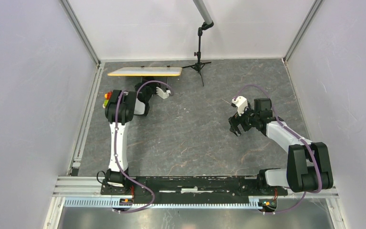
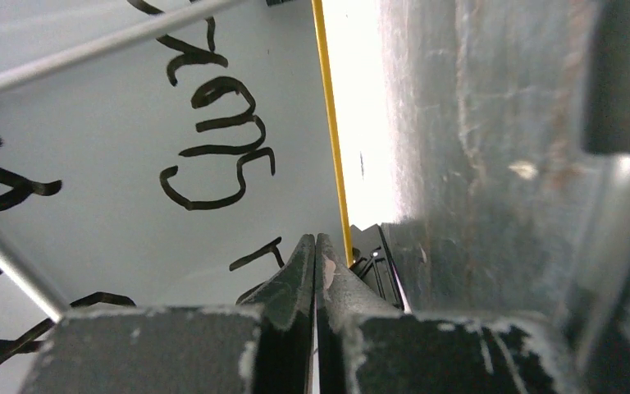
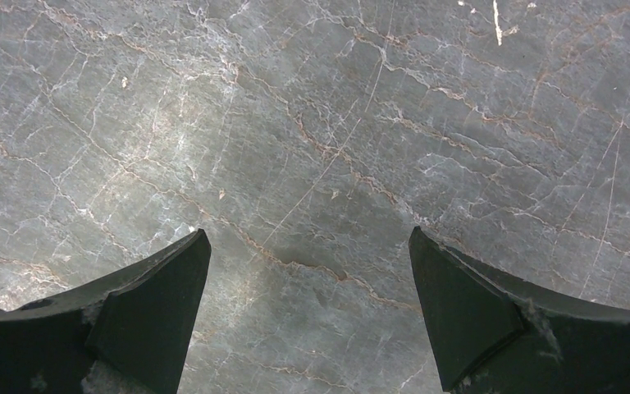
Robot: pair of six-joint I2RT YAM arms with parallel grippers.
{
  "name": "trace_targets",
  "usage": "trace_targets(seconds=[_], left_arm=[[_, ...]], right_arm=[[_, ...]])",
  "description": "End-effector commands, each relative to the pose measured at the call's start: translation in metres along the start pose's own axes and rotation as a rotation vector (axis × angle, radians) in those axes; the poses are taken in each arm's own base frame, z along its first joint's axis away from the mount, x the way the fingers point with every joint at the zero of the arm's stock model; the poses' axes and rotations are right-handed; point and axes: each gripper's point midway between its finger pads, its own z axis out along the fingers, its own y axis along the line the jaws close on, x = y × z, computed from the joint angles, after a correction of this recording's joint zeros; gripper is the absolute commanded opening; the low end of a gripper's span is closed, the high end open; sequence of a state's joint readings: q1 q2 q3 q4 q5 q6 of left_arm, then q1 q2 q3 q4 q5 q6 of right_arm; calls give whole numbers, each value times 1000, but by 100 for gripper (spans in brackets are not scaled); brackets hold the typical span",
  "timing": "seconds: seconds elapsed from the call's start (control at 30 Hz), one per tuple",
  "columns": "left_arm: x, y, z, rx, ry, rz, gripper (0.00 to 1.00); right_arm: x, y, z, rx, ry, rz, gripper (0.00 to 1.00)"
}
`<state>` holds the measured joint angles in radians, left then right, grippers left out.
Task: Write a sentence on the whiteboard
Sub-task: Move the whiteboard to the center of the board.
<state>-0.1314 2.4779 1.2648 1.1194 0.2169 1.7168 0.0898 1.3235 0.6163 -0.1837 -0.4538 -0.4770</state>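
The whiteboard (image 1: 144, 71) stands on its edge at the back left, and the top view sees it almost edge-on, with its yellow-orange rim showing. In the left wrist view its white face (image 2: 115, 213) fills the left side, with the yellow rim (image 2: 332, 148) and a black clip foot (image 2: 375, 264). Part of the sentence (image 2: 217, 139) shows on it as black handwritten script. My left gripper (image 1: 147, 83) is right at the board's base. Its jaws (image 2: 316, 246) are pressed together close to the board's face. My right gripper (image 1: 236, 126) hangs open and empty over the bare table (image 3: 310, 246).
A black tripod stand (image 1: 199, 62) with a grey pole stands at the back centre, right of the board. Small orange, red and green objects (image 1: 107, 98) lie beside the left arm near the left wall. The table (image 1: 195, 138) is grey marble.
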Motion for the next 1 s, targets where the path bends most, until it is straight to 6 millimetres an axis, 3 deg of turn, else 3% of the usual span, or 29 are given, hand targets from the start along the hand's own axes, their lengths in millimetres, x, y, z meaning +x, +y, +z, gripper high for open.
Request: trace_targets(seconds=[0.0, 0.13, 0.3, 0.57, 0.8, 0.97], left_arm=[[-58, -95, -33, 233, -115, -39, 2], [-62, -87, -39, 234, -99, -65, 2], [-79, -87, -62, 265, -169, -25, 2], [-84, -84, -87, 328, -183, -11, 2], [-101, -85, -117, 358, -216, 28, 2], [-116, -63, -130, 281, -209, 50, 2]], right_arm=[[-14, -3, -3, -3, -40, -20, 98], [-15, -3, -3, 0, -43, -24, 97], [-18, -3, -5, 1, -52, -28, 97], [-21, -3, -7, 2, -65, -34, 97], [-25, -2, -9, -1, -79, -40, 97], [-28, -1, -11, -4, -89, -44, 97]])
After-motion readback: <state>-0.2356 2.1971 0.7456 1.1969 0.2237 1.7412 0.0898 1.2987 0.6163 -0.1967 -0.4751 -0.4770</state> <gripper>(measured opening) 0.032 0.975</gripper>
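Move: The left hand, already shut, sits in under the whiteboard at its stand, with the board's middle about 8 cm above it, 2 cm ahead and 4 cm to its left. The foot of the stand's right leg is some 5 cm back from the hand, 6 cm to its right and 4 cm lower; the toy car lies roughly 11 cm back and 23 cm to its left, 3 cm lower. From the right hand the whiteboard is about 30 cm ahead, 47 cm left and 8 cm higher. Back towards its base, steadily, the left hand draws about 12 cm, veering some 4 cm to the right and sinking slightly, and keeps dragging the whiteboard and stand along by the stand's left side. The fingers stay shut throughout, and the wrist tips the fingertips down by about 10 degrees while turning a little clockwise. ##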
